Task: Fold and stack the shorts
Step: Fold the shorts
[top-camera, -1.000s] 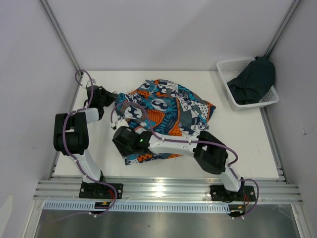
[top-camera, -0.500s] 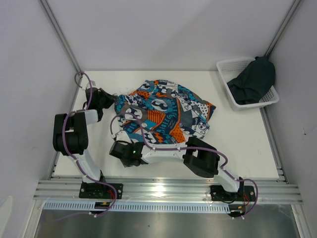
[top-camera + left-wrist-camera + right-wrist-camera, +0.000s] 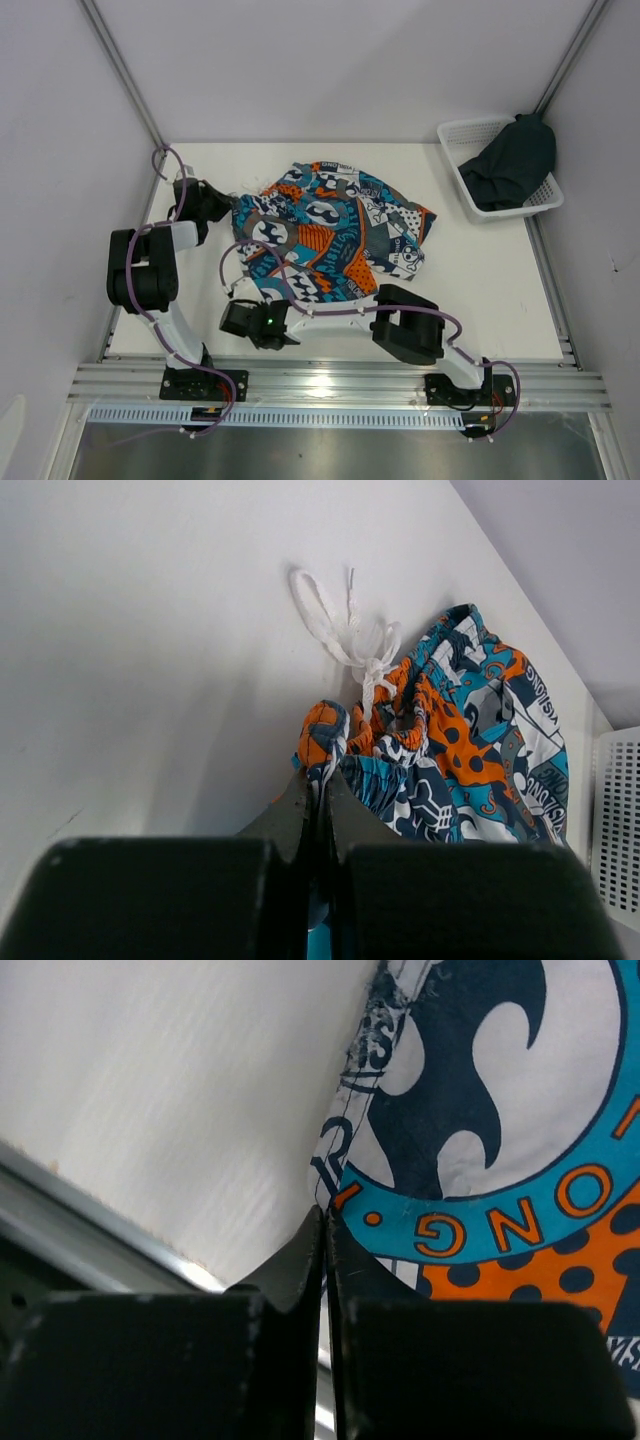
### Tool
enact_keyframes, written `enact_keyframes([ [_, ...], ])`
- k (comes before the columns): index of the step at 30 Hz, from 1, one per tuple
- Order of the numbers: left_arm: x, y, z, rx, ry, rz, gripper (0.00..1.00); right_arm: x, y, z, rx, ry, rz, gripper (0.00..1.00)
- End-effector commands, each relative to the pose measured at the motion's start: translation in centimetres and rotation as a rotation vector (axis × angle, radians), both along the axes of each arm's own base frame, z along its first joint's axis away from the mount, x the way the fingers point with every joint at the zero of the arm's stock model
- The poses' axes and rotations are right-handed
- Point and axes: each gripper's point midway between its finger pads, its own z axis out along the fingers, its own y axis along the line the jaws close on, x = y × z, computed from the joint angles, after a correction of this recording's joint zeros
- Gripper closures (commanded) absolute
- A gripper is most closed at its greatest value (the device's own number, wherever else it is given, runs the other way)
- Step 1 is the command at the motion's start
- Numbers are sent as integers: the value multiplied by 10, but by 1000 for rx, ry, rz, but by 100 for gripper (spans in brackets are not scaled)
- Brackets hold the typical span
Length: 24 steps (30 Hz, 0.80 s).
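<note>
The printed shorts [image 3: 335,235], orange, teal, white and navy, lie spread in the middle of the table. My left gripper [image 3: 226,206] is shut on their gathered waistband [image 3: 335,735] at the left end, beside the white drawstring [image 3: 345,630]. My right gripper [image 3: 262,300] sits low at the near-left corner. Its jaws are closed together on the hem edge of the printed shorts [image 3: 470,1150], right at the fingertips [image 3: 325,1210]. The plain dark shorts [image 3: 512,165] lie heaped in the basket at the back right.
The white mesh basket [image 3: 455,135] stands at the table's back right corner. The metal rail of the near table edge [image 3: 80,1235] runs just beside my right gripper. Grey walls close in the table on three sides.
My right gripper drew back from over the printed shorts towards the near edge and closed on the hem. The fabric now lies flatter. The left arm stayed put.
</note>
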Motion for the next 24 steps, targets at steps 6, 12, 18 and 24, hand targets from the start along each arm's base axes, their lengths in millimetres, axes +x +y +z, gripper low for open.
enact_keyframes([
  [6,4,12,8,11,38,-7,98,-43,-30,74,143,74,122,100],
  [12,-5,16,-5,39,126,-30,77,-83,-42,84,188,160,220,100],
  [18,-12,15,-6,38,141,-46,31,-107,-39,75,179,189,295,100],
  [24,-25,23,-11,36,173,-48,25,-111,-36,60,178,204,292,100],
])
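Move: At the left hand lies the waistband corner still pinched in its fingers; the table spot it is lowered to is about 2 cm back, 1 cm left and 6 cm below, with the white drawstring roughly 4 cm ahead and 6 cm right. The right hand already grips the near leg hem. The near metal rail it heads over is some 9 cm back, 4 cm right and 3 cm below; the left arm's mount sits about 11 cm back and 16 cm left of this hand. Drawing the pinched hem back over the near rail, the right hand goes about 11 cm back and 4 cm right, rising nearly 8 cm before easing down slightly, turning counter-clockwise and keeping its grip. The left hand sinks about 3 cm and eases back as much, tipping its fingers down some 10 degrees, and opens wide to let go of the waistband corner. ##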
